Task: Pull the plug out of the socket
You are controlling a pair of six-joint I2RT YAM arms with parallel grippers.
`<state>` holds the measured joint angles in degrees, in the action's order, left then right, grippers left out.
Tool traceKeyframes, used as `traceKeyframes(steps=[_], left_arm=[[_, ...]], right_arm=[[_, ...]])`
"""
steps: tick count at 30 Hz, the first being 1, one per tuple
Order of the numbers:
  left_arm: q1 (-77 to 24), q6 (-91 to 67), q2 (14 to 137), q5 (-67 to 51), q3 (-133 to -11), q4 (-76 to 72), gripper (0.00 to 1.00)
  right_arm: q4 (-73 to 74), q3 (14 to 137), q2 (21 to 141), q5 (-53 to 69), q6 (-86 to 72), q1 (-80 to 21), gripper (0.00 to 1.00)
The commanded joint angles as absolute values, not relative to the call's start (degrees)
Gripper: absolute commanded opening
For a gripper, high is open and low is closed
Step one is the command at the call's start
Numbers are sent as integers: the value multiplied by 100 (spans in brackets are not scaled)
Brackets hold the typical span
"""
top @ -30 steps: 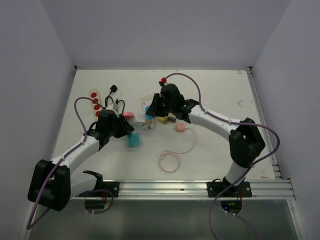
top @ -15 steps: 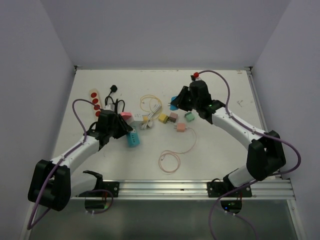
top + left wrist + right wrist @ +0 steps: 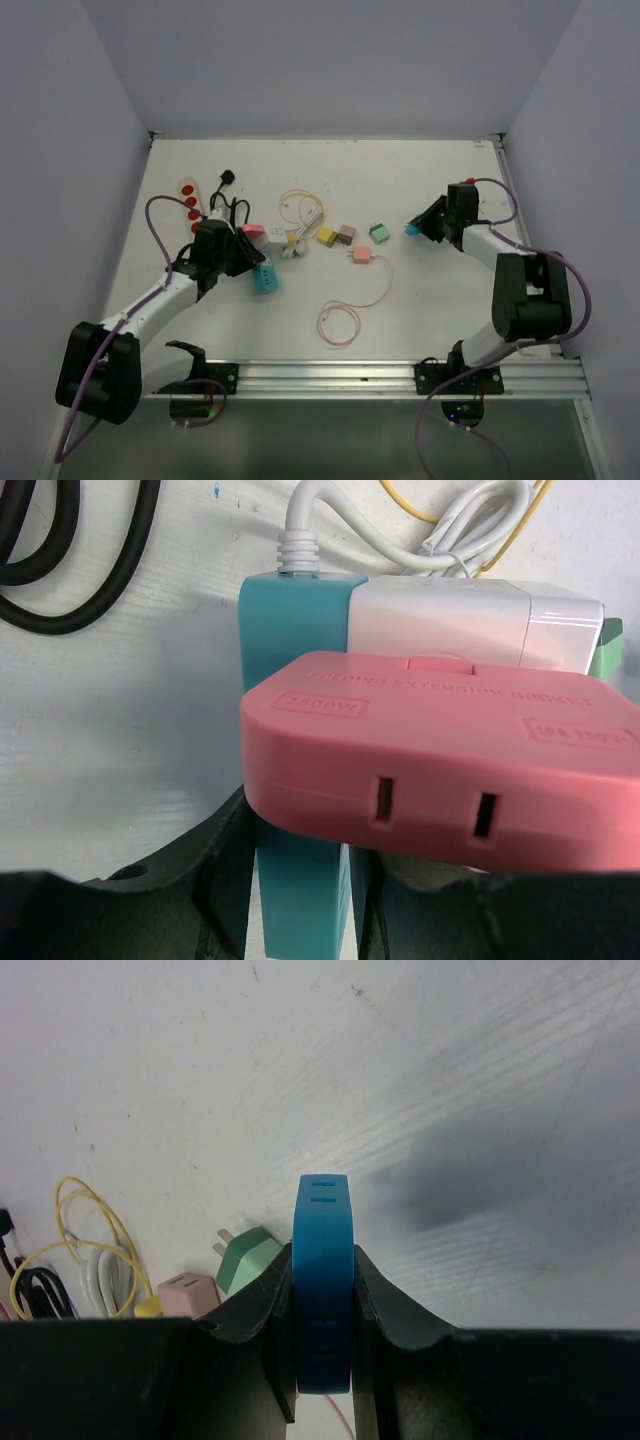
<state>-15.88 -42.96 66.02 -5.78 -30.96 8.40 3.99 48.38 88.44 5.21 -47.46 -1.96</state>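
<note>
A teal socket strip (image 3: 267, 277) lies left of centre, with a pink adapter (image 3: 256, 232) and a white plug (image 3: 450, 620) plugged into it. My left gripper (image 3: 240, 258) is shut on the strip's teal body (image 3: 295, 610), with the pink adapter (image 3: 440, 770) just above the jaws. My right gripper (image 3: 420, 228) is shut on a blue plug (image 3: 411, 228) at the right of the table, well apart from the strip. In the right wrist view the blue plug (image 3: 323, 1260) stands edge-on between the fingers (image 3: 262, 1310).
A power strip with red buttons (image 3: 189, 200) and a black cable (image 3: 228, 205) lie at the back left. A yellow cable (image 3: 297, 205), yellow (image 3: 326, 237), brown (image 3: 346, 234) and green (image 3: 379, 232) adapters, and a pink charger (image 3: 361, 254) with a looped cable (image 3: 340, 322) lie mid-table.
My right arm has swung from the middle of the table far to the right, carrying the blue plug away from the socket strip. My left arm has stayed put.
</note>
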Motion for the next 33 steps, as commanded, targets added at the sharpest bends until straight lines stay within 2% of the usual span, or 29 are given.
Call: traceKeyframes(steps=[1,6,8,9,11,12,14,15,18,26,28,33], left_arm=[[-1521,-3964,6443,-448,-3024,950,0],[-1512,-3981,6372,-597,-2962,862,0],[-1512,-3990,6346,-633,-2936,800,0],[-1512,-3999,6337,-685,-2909,756,0],[-1512,-3990,6328,-738,-2900,703,0],[-1503,-3999,6328,-773,-2900,686,0],[-1503,-3999,6328,-791,-2909,650,0],[-1503,-3999,6346,-808,-2927,633,0],[-1494,-3973,6389,-826,-2979,615,0],[-1468,-3964,6609,-817,-2988,466,0],[-1459,-4025,6688,-817,-2857,273,4],[-1389,-4350,6785,-975,-2418,-482,21]], right_arm=[[-604,4878,9245,1142,-4816,-211,0],[-940,4799,9624,1301,-4922,-167,2],[-932,4746,9659,1301,-4870,-123,15],[-897,4737,9633,1292,-4834,-114,28],[-730,4755,9519,1275,-4616,-106,40],[-634,4781,9475,1257,-4553,-105,51],[-344,4877,9309,1196,-4291,-105,61],[-238,4921,9247,1152,-4211,-105,69],[201,5097,8984,1134,-3929,-114,80],[993,5589,8473,897,-3095,-833,82],[1028,5616,8394,896,-3041,-1045,82],[984,5528,8358,1081,-3024,-1634,82]])
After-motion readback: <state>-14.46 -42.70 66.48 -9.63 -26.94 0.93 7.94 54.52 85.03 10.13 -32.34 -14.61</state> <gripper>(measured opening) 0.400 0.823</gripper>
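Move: The right hand still holds the blue plug over the table; the bare spot it is bound for lies some 4 cm below, about 2 cm to the left and level fore-and-aft. The green plug lies about 8 cm left and 1 cm ahead of the hand, the coral plug some 13 cm left and 4 cm back, the brown plug about 18 cm left and 1 cm ahead. From the left hand, that spot is about 40 cm right and 5 cm ahead. Lower the blue plug about 3 cm with the right gripper, easing slightly forward and left, onto the bare table beside the green plug, and open the fingers wide to let go. Then lift about 8 cm and swing some 8 cm left, back towards the teal socket, turning the wrist counter-clockwise. Keep the left grip on the socket nearly still. ##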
